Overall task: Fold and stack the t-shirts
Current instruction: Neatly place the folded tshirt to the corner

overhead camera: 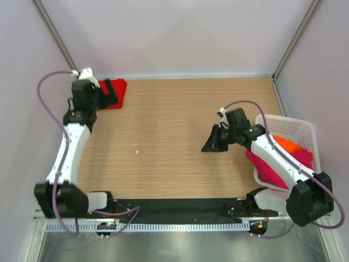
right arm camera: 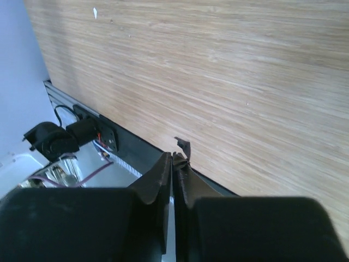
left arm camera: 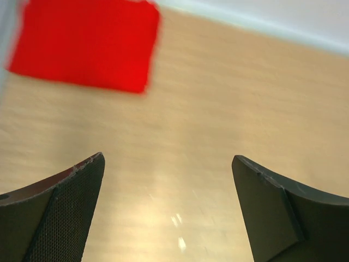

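A bright red t-shirt [overhead camera: 121, 90], folded into a flat rectangle, lies in the far left corner of the table. My left gripper [overhead camera: 110, 93] hovers high over its near edge, partly covering it. In the left wrist view the red t-shirt [left arm camera: 87, 43] lies ahead and to the left of the wide open left gripper [left arm camera: 168, 159], which holds nothing. A magenta-pink t-shirt [overhead camera: 267, 169] and an orange t-shirt [overhead camera: 292, 147] lie bunched in the basket. My right gripper [overhead camera: 209, 146] hangs over the table's middle right, and in the right wrist view this gripper [right arm camera: 173, 155] is shut and empty.
The white lattice basket [overhead camera: 289, 121] stands at the right edge of the wooden table [overhead camera: 163, 131]. The pink shirt spills over its left wall under my right arm. A small white speck [overhead camera: 136, 144] lies mid-table. White walls close in the back and both sides.
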You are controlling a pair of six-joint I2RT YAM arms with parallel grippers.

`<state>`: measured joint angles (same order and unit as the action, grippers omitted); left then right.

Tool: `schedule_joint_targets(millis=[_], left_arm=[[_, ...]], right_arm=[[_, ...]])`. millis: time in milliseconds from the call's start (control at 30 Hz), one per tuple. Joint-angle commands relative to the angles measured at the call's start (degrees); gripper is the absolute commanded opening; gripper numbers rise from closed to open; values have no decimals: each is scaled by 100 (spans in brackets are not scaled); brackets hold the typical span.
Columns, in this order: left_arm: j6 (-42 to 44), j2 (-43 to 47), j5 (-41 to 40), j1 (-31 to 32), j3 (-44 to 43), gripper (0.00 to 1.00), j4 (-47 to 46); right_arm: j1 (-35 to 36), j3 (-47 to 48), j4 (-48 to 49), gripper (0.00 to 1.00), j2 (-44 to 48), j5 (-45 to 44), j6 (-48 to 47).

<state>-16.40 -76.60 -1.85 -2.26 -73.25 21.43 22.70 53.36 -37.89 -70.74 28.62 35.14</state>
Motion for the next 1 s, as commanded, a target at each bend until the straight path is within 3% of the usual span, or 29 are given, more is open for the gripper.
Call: schedule_joint_targets(millis=[0, 167, 200, 233, 367, 533, 700, 800, 967], left_arm=[[-399, 838, 643, 898, 1162, 100, 956], [-1382, 2383, 1388, 1263, 2366, 100, 741], [-1505, 2578, 1589, 1333, 2516, 100, 609], [-1828, 3006, 1913, 1386, 2848, 100, 225], [-2908, 3878, 2890, 1413, 3667, 100, -742], [-3878, 5767, 3445, 1448, 5159, 100, -1106], [-5045, 7858, 3866, 1457, 6471, 100, -1185], [-5286, 7494, 4131, 1474, 6649, 100, -1659], [-5854, 7793, 4157, 1483, 6973, 100, -2289]], right_arm=[[24, -702, 1159, 14, 594, 3, 616], [42, -1898, 2539, 24, 1439, -224, 1398], [59, -2022, 2610, 31, 1588, -295, 1434], [59, -2223, 2637, 46, 1842, -548, 1470], [85, -2822, 2831, 79, 2608, -638, 1523], [103, -3797, 2822, 99, 3618, -928, 1881], [112, -4518, 2770, 100, 4716, -1130, 2287], [121, -4756, 2498, 100, 5043, -1271, 2366], [121, -4923, 2067, 100, 5684, -1359, 2384]])
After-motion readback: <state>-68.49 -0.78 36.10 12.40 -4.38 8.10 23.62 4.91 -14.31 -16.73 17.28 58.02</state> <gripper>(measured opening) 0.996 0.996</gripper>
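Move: The folded red t-shirt lies in the far left corner, about 22 cm ahead of the left gripper, 7 cm to its left and roughly 25 cm below. From the right gripper the same shirt is some 42 cm ahead, 57 cm left and 13 cm below. The basket's pink shirt lies about 33 cm to the right gripper's right and 6 cm back, the orange one 35 cm right and 2 cm ahead, both around 10 cm below. Bring the empty left gripper away from the folded red t-shirt, about 26 cm back towards its base, swinging right and sinking too, wide open throughout; roll its left side down nearly 60 degrees and turn it clockwise. Meanwhile lower the right gripper some 7 cm, drawing it back and slightly right over bare table, turn it clockwise, and spread its shut, empty fingers fully. ##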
